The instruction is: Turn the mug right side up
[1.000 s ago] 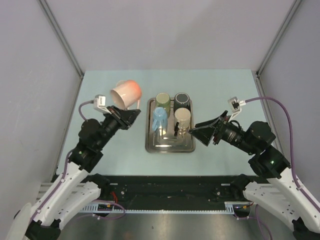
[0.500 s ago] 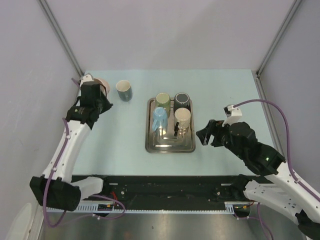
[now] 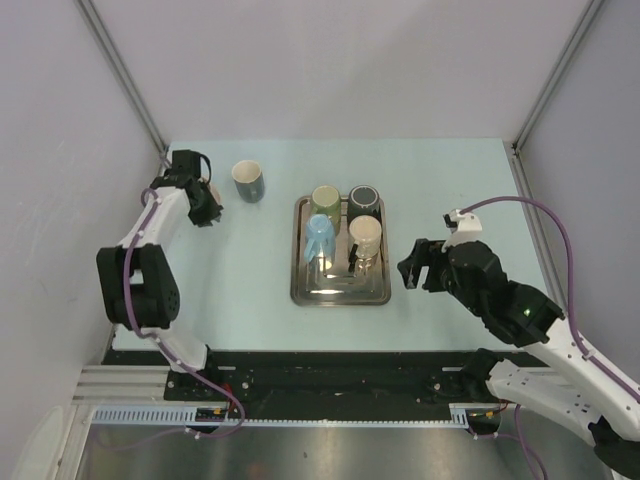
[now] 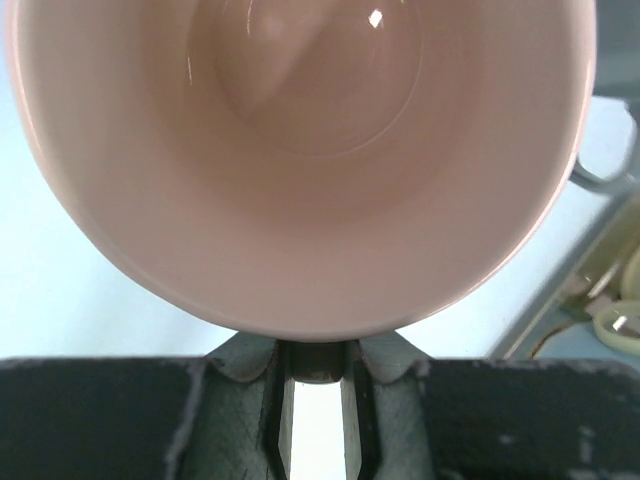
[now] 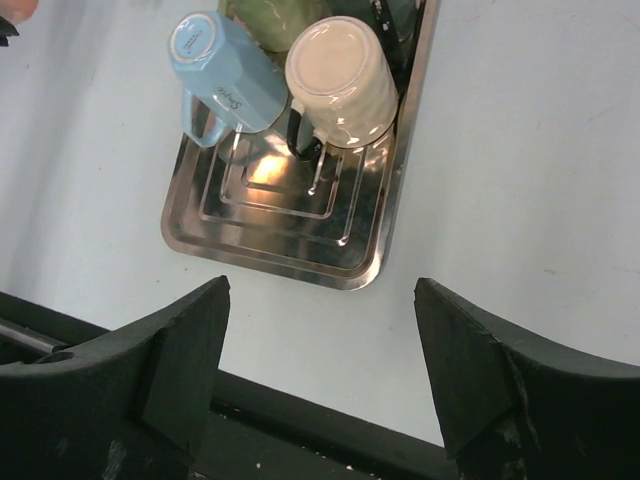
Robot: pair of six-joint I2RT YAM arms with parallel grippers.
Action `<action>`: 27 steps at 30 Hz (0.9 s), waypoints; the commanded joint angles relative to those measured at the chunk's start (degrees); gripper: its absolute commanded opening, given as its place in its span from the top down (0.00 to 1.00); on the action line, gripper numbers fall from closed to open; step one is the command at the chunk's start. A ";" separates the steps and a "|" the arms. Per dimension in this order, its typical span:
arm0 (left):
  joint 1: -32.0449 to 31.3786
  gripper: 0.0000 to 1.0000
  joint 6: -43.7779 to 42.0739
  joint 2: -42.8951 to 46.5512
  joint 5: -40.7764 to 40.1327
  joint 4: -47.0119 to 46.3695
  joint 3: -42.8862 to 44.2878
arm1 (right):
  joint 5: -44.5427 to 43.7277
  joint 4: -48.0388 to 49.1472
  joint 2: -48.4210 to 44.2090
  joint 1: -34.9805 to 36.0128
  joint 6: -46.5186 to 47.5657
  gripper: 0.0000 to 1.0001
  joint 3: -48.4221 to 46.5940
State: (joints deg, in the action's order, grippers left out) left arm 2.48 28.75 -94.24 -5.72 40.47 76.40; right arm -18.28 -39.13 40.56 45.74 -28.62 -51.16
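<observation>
A pink mug point(image 4: 300, 150) fills the left wrist view, its open mouth facing the camera. My left gripper point(image 4: 315, 345) is shut on its handle, both fingers outside the mug. From above, that gripper point(image 3: 200, 200) is at the far left of the table, and the wrist hides the mug there. My right gripper point(image 3: 410, 268) hangs open just right of the tray. Nothing is between its fingers point(image 5: 190, 350) in the right wrist view.
A steel tray point(image 3: 340, 290) in the middle of the table holds a green mug point(image 3: 325, 198), a dark mug point(image 3: 364, 198), a tilted blue mug point(image 5: 225, 75) and a cream mug point(image 5: 340, 70). A dark teal mug point(image 3: 247, 180) stands upright left of the tray. The left wall is close to the left arm.
The left arm has swung the pink mug from beside the tray out to the far left. This uncovered the teal mug. The right gripper has drawn back a little from the tray.
</observation>
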 commanded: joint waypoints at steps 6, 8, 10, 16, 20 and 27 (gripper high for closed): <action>2.62 1.00 -4.58 -10.34 1.06 -4.35 12.27 | -0.62 -0.42 4.44 -3.11 2.34 0.21 -1.75; 2.62 1.00 -5.11 -12.81 0.97 -4.35 13.68 | -0.35 0.02 5.58 -3.72 2.52 0.21 -1.67; 2.62 1.00 -5.29 -14.30 0.62 -4.08 15.35 | 0.26 0.55 6.63 -4.60 2.78 0.20 -1.58; 2.62 1.00 -6.34 -18.87 -0.52 -2.59 19.22 | 2.20 2.48 8.48 -6.18 2.78 0.21 -1.31; 2.62 1.00 -7.48 -21.07 -1.05 -1.27 21.51 | 2.55 3.10 9.45 -6.71 2.78 0.21 -1.23; 2.44 1.00 -8.01 -23.44 -0.79 -0.74 23.09 | 3.16 3.28 10.07 -7.24 2.52 0.21 -1.14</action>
State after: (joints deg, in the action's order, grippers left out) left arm 4.69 22.35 -117.82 -5.76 41.67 94.94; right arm -15.59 -37.76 50.46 38.85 -26.72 -51.16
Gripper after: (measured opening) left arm 0.223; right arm 0.795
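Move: The left hand already pinches the orange mug by its handle, opening up; the free spot for it lies about 12 cm ahead, 3 left and 7 lower. The upright gray mug stands some 13 cm ahead, 7 right; in the tray, the green mug is roughly 9 ahead, 27 right. From the empty right hand, the cream mug is about 18 cm ahead, 8 left, 18 below; the blue mug 18 ahead, 20 left. Keeping its pinch on the orange mug's handle, the left hand carries it about 7 cm forward and 6 cm down, drifting slightly left, to the gray mug's left side; it sinks first, runs nearly level, then lowers again with the forward travel dying out. The open right hand eases down and forward some 5 cm towards the cream mug, touching nothing. ##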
